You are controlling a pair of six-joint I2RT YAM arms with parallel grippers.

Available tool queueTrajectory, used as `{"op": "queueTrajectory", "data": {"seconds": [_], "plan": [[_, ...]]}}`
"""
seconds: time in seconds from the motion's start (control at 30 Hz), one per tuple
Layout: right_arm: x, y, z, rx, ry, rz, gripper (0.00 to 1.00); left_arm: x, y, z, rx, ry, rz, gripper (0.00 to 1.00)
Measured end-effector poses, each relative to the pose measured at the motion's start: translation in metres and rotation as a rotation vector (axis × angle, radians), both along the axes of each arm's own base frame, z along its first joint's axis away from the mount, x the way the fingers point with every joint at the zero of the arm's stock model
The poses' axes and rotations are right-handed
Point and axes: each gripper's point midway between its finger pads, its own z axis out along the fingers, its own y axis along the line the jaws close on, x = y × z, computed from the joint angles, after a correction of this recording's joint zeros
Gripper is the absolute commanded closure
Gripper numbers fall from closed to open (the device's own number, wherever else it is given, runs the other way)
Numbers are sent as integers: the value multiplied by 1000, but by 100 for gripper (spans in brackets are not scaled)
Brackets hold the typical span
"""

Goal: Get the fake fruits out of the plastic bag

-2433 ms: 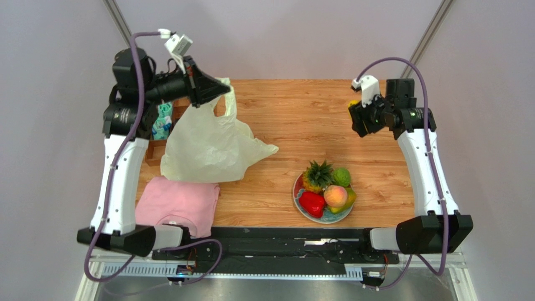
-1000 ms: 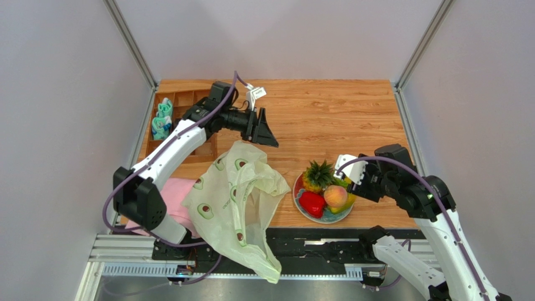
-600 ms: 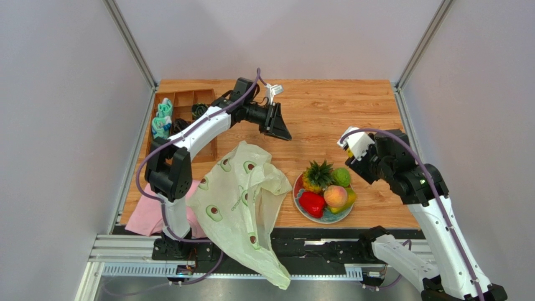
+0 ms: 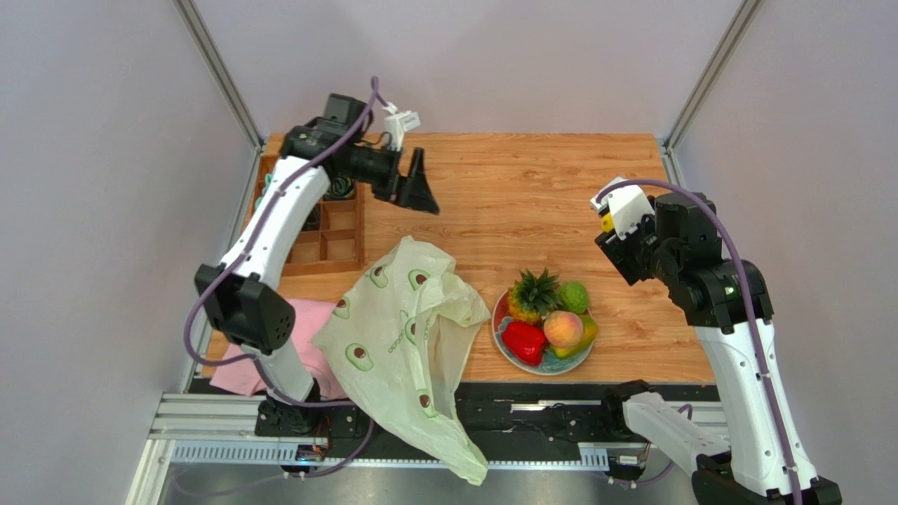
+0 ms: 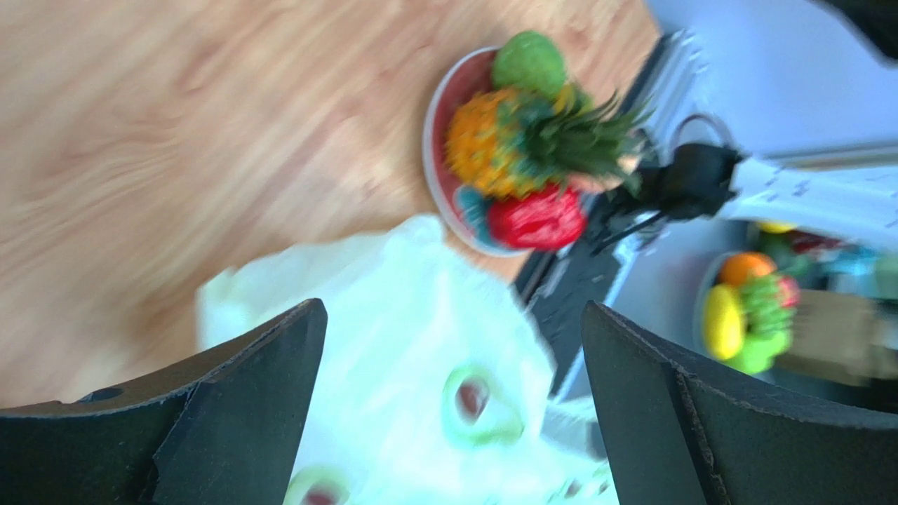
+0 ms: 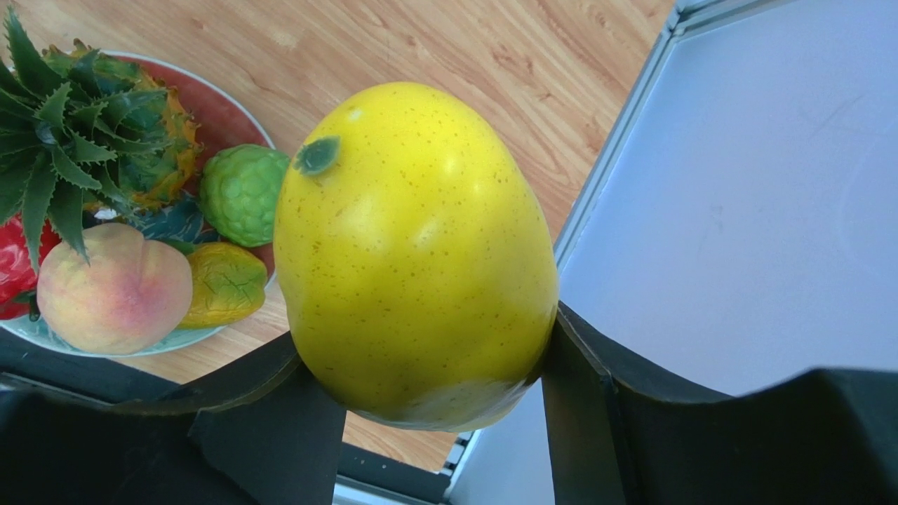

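Note:
The plastic bag (image 4: 406, 337) lies crumpled at the table's front, its lower end hanging over the edge; it also shows in the left wrist view (image 5: 401, 368). A pineapple (image 4: 534, 293), bumpy green ball (image 4: 573, 296), peach (image 4: 563, 329) and red pepper-like fruit (image 4: 523, 341) sit on the patterned plate (image 4: 495, 321). My left gripper (image 4: 422, 195) is open and empty, raised over the far left of the table. My right gripper (image 6: 422, 337) is shut on a speckled yellow fruit (image 6: 416, 253), held raised to the back right of the plate. The plate fruits show below it (image 6: 114, 300).
A wooden compartment tray (image 4: 321, 237) stands at the back left under my left arm. A pink cloth (image 4: 240, 370) lies front left, partly under the bag. Grey walls close both sides; the metal frame rail (image 4: 527, 458) runs along the front.
My left gripper swung back and to the left, away from the bag. My right gripper moved up and back right from the plate with the yellow fruit. The bag stays on the table.

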Motion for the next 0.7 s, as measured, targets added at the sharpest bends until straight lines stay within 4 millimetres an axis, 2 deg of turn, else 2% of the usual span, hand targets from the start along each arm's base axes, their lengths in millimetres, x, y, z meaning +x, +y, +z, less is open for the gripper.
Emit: {"op": "queueTrajectory", "data": {"seconds": [0.07,0.13,0.33,0.37,0.4,0.43,0.47,0.5,0.57,0.7], "plan": [[0,-1,-6,8,18,-13,99,-4,26,7,50,-67,6,1],[2,-1,-10,14,33,-17,99,-11,45,-4,115,-82,2,1],[11,5,-19,28,72,-6,98,-50,66,-92,325,168,-79,1],[12,6,-20,29,78,-4,98,-51,68,-103,353,199,-86,7],[12,7,-21,31,82,-2,98,-52,69,-113,384,233,-93,24],[13,7,-21,31,86,0,98,-51,70,-121,403,254,-96,46],[14,8,-22,32,89,1,98,-50,71,-128,420,275,-100,95],[14,8,-21,34,90,1,98,-47,70,-131,433,291,-102,100],[16,10,-19,38,87,3,98,-27,63,-128,428,270,-106,100],[17,9,-18,40,82,1,98,52,37,-83,344,15,-63,100]]}}
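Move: The far end of the plastic bag, where I'll grip, lies about 5 cm back, 7 cm left and 13 cm below my left hand; the bag's middle is roughly 18 cm back and 4 cm left. The fruit plate sits some 20 cm to my left hand's right and 15 cm back, the wooden tray about 10 cm ahead and 27 cm left. From my right hand, the bag's far end is roughly 40 cm left, 4 cm ahead and 15 cm lower. I swing my wide-open left hand about 7 cm left and some 5 cm back while dropping it 13 cm onto the bag's far end, tipping the fingers roughly 25 degrees more steeply down. There I shut them on the film and haul the pinched bag forward about 10 cm, rising and easing right. My right hand keeps hold of the yellow mango, drifting slightly forward and down. ##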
